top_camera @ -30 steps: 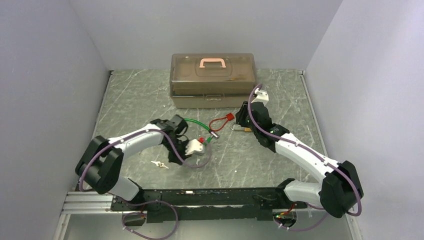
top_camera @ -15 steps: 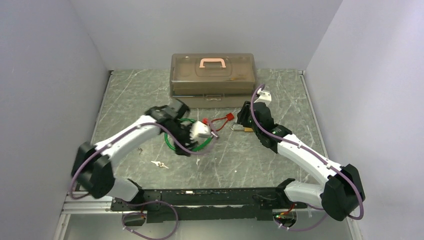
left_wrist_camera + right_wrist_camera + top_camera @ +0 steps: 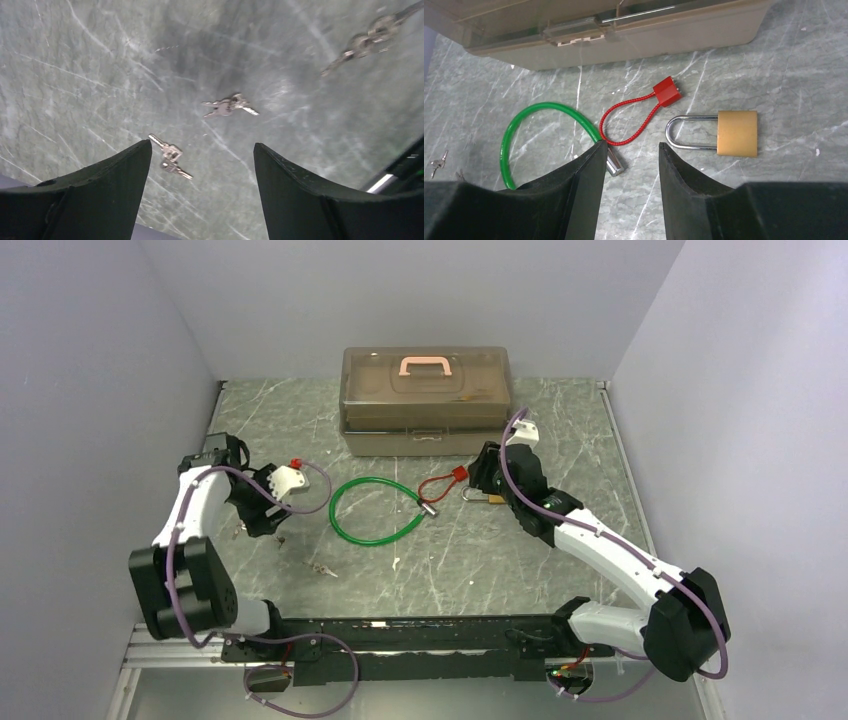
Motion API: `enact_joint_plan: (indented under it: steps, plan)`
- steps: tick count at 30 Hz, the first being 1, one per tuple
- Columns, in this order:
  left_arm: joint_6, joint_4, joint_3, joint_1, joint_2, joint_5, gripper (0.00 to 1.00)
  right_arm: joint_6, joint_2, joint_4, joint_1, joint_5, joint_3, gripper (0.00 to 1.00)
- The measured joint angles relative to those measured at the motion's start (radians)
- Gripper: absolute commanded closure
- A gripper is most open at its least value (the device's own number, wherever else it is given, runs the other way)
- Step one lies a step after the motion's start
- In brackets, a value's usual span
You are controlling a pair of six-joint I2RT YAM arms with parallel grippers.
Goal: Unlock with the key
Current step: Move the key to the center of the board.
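Note:
Small silver keys lie in pairs on the marble table. In the left wrist view one key pair (image 3: 170, 156) lies just inside my left finger, a second pair (image 3: 227, 106) sits farther ahead, and a third (image 3: 365, 42) lies at the top right. My left gripper (image 3: 201, 147) hovers above them, open and empty; from above it (image 3: 265, 525) is at the table's left side. The brass padlock (image 3: 736, 133) lies flat with its shackle closed. My right gripper (image 3: 631, 146) hangs open just short of it, holding nothing.
A green cable loop (image 3: 375, 512) with a silver tip (image 3: 614, 165) lies mid-table. A red tag on red wire (image 3: 667, 91) lies beside the padlock. A brown toolbox (image 3: 426, 400) stands at the back. One more key (image 3: 322, 568) lies near the front left.
My left arm moved away from the front of the green cable loop, swung left across the table and opened its jaws above the keys. The cable lies flat. My right jaws widened slightly.

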Motion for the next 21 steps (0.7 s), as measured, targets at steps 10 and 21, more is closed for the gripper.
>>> enact_joint_plan:
  steps: [10, 21]
  plan:
    - [0.128, 0.26, -0.104, 0.012, 0.122, -0.098, 0.26, -0.004, 0.003, 0.014, 0.021, -0.018, 0.0, 0.55]
    - [0.197, 0.375, -0.21, -0.082, 0.142, -0.182, 0.53, -0.01, 0.003, 0.015, 0.023, -0.019, 0.0, 0.57]
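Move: The middle keys on the board lie almost straight below the left hand, about 9 cm down and roughly level with it fore and aft. The left keys are some 9 cm to their left and 3 cm farther out; the right keys, about 10 cm to the middle keys' right and 7 cm nearer the base. The green ring lock is centred about 24 cm right and 7 cm ahead of the left hand. From the right hand, the middle keys lie roughly 46 cm left, 9 cm back and 17 cm below. Towards the middle keys the empty left hand sinks about 8 cm, edging some 3 cm forward and a little left on the way, then slowing near the board. Its wrist swings the fingers more upright and turns about 15 degrees clockwise, while the fingers close from wide to about half open. The rear fingertip comes right up to the keys' ring; whether it touches can't be seen. ##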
